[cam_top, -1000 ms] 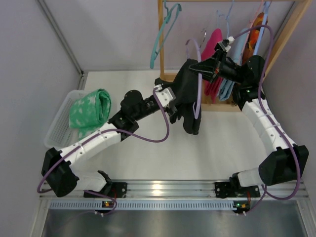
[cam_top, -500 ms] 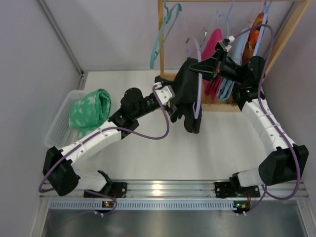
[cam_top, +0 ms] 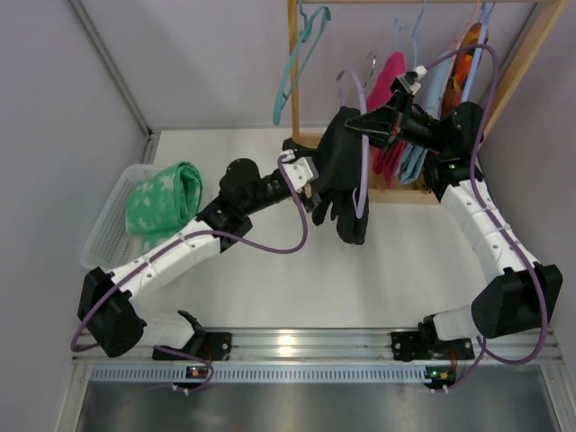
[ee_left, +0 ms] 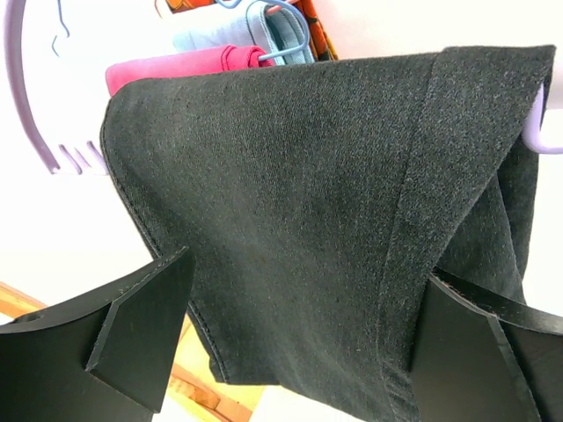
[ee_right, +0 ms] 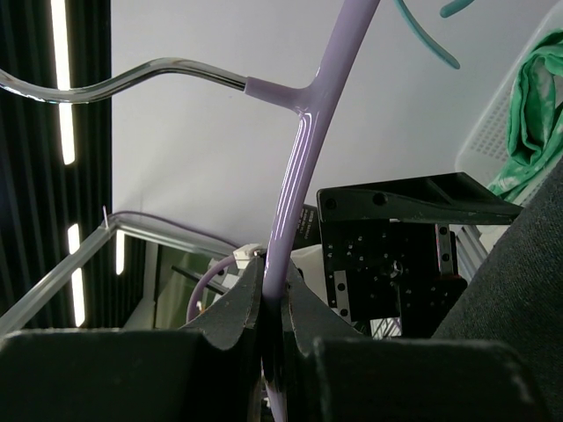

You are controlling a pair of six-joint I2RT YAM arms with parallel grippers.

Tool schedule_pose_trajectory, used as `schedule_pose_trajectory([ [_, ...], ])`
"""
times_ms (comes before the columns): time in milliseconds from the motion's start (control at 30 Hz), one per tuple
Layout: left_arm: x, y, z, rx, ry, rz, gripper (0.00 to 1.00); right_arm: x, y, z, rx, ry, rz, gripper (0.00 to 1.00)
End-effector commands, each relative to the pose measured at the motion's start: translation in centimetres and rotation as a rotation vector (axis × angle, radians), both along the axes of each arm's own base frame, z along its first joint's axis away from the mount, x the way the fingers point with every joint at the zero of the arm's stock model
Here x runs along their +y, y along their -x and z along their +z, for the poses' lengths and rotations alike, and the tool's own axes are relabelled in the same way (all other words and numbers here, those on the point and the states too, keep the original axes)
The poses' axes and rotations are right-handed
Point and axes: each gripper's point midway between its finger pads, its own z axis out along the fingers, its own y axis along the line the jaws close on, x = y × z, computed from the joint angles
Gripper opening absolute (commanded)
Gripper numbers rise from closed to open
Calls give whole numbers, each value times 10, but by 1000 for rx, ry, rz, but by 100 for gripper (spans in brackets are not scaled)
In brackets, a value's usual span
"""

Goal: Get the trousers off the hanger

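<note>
The black trousers hang folded over a lilac hanger held in the air in front of the rack. My right gripper is shut on the hanger's upper arm, just below its metal hook. My left gripper is open at the trousers' left side. In the left wrist view the black cloth fills the space between the two wide-apart fingers, and the hanger's ends stick out on both sides.
A white basket at the left holds mint-green trousers. The wooden rack at the back carries an empty teal hanger and hangers with pink, light blue and orange trousers.
My left gripper has opened a little wider at the black trousers. The hanging cloth has swung a bit to the right. The right arm holds still.
</note>
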Motion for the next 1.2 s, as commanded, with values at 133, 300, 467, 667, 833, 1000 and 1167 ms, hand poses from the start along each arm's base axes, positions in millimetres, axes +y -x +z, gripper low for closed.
schedule_pose_trajectory([
  [133,5,-4,12,-25,13,10,95,-6,34,43,-202,-54,3,0],
  [300,8,-15,17,-39,13,59,90,-6,34,43,-192,-61,-7,0],
  [467,0,-32,25,-67,19,177,81,-3,29,34,-157,-63,-8,0],
  [667,-13,-13,31,-172,22,160,77,1,26,26,-126,-58,-5,0],
  [833,-20,-1,30,-166,30,136,56,2,23,25,-122,-63,-8,0],
  [1000,-22,8,41,-153,67,130,26,1,23,26,-128,-63,-10,0],
  [1167,-8,-12,60,-104,100,273,0,1,26,20,-166,-54,-7,0],
])
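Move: The black trousers hang almost between the left hand's open fingers, their middle about 5 cm to the right, 1 cm ahead and some 4 cm above. The purple hanger's bar carrying them lies about 8 cm right, 2 cm ahead and 12 cm up; the pink trousers hang roughly 17 cm right, 12 cm ahead and 5 cm up. From the right hand, which already grips the hanger, the black trousers are about 7 cm back, 4 cm left and 12 cm lower. Forward by about 2 cm first, then some 3 cm to the right and back again, sinking slightly, the left hand eases its open fingers farther over the near side of the black trousers, turning about 10 degrees counter-clockwise, and shuts them to pinch the cloth below the bar. The right hand keeps its grip on the purple hanger, dipping and easing forward a centimetre or so. ##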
